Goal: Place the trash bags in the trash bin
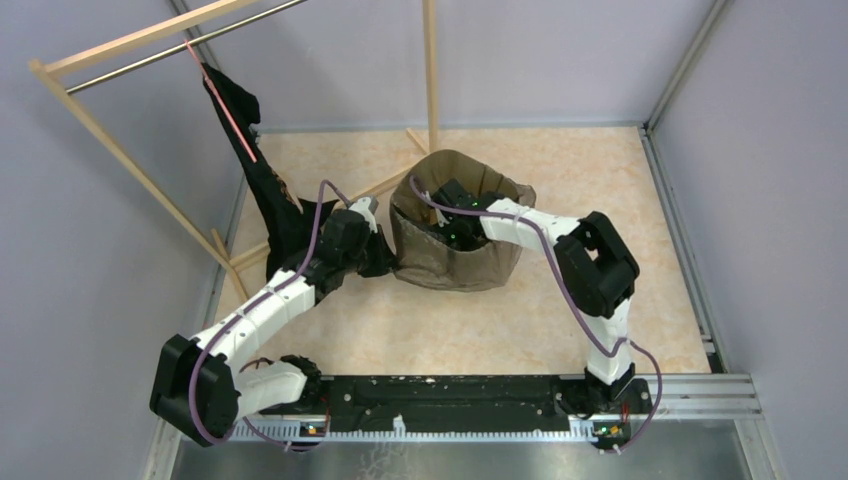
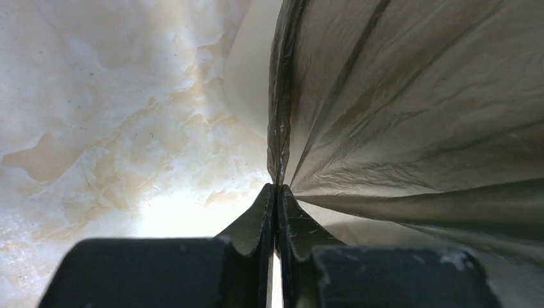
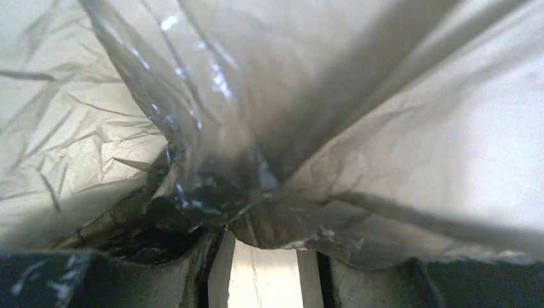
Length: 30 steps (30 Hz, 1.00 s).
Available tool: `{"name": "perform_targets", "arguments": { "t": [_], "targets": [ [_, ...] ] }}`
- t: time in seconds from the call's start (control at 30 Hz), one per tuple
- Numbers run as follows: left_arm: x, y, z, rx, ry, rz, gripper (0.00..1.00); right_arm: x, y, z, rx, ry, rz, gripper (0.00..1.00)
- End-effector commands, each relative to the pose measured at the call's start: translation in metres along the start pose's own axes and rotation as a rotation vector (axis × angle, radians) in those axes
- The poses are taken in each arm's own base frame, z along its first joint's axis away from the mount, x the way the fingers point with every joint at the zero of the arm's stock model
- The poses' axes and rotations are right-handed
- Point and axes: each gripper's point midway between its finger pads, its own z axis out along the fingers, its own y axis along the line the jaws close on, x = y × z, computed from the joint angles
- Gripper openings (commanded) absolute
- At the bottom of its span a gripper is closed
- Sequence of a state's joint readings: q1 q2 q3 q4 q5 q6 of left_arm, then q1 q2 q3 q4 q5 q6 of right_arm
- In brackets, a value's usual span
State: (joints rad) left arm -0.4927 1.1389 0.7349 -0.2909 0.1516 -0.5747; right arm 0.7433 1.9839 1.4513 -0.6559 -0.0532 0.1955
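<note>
A dark translucent trash bag (image 1: 462,266) is draped over the trash bin, whose cream wall (image 2: 247,77) shows beside the film in the left wrist view. My left gripper (image 1: 383,256) is at the bin's left side, shut on a fold of the bag's edge (image 2: 277,173). My right gripper (image 1: 455,216) reaches down inside the bag's mouth. Its jaws (image 3: 260,234) stand apart, with crumpled bag film (image 3: 212,192) lying over the fingertips. A black garment hangs from the wooden rack at the back left.
A wooden rack (image 1: 120,150) with a metal rod stands at the back left, its legs reaching toward the bin. Grey walls close in the marbled floor (image 1: 590,180) on three sides. A black rail (image 1: 450,400) carries both arm bases at the near edge.
</note>
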Motion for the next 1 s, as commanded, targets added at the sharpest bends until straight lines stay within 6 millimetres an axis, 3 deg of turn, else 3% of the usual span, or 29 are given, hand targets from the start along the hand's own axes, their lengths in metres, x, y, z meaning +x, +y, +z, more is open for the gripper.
{"name": "perform_targets", "arguments": {
  "t": [0.0,0.2,0.4,0.7,0.97],
  "targets": [
    [-0.013,-0.007,-0.003,0.025,-0.046,0.018,0.10,0.024,0.004,0.030,-0.035,0.066,0.020,0.39],
    [-0.009,0.000,-0.002,-0.007,-0.034,0.022,0.12,0.040,0.007,0.049,-0.067,0.093,0.032,0.43],
    [-0.010,0.001,-0.010,-0.021,-0.050,0.025,0.23,0.036,0.005,0.044,-0.055,0.092,0.019,0.49],
    [-0.019,0.003,-0.030,-0.039,-0.106,0.061,0.44,0.006,0.013,-0.009,-0.064,-0.030,0.006,0.60],
    [-0.031,-0.009,-0.060,-0.015,-0.152,0.088,0.75,0.001,0.015,-0.026,-0.064,-0.069,-0.006,0.71]
  ]
}}
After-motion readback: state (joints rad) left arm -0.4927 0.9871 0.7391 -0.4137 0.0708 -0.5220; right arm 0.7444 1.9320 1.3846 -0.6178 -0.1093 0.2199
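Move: Pinched in the left fingers is the bag's near left rim corner, right at the hand. The bin it lines has its middle about 8 cm farther out and 14 cm to the right, near hand height; the black garment hangs roughly 10 cm ahead and 20 cm to the left. The right hand is down inside the bag, the bin's middle some 2 cm ahead, level sideways and 8 cm higher, the rim corner 14 cm left, 5 cm back and 9 cm higher. Opening wide, the left fingers let go of the bag's rim corner, then the hand eases left and up, some 3 cm away from the bin, drawing back slightly. Inside the bag the right hand spreads its fingers against the film, shifts about 1 cm left and a little down, then returns right while rising and backing by 1 to 2 cm. ##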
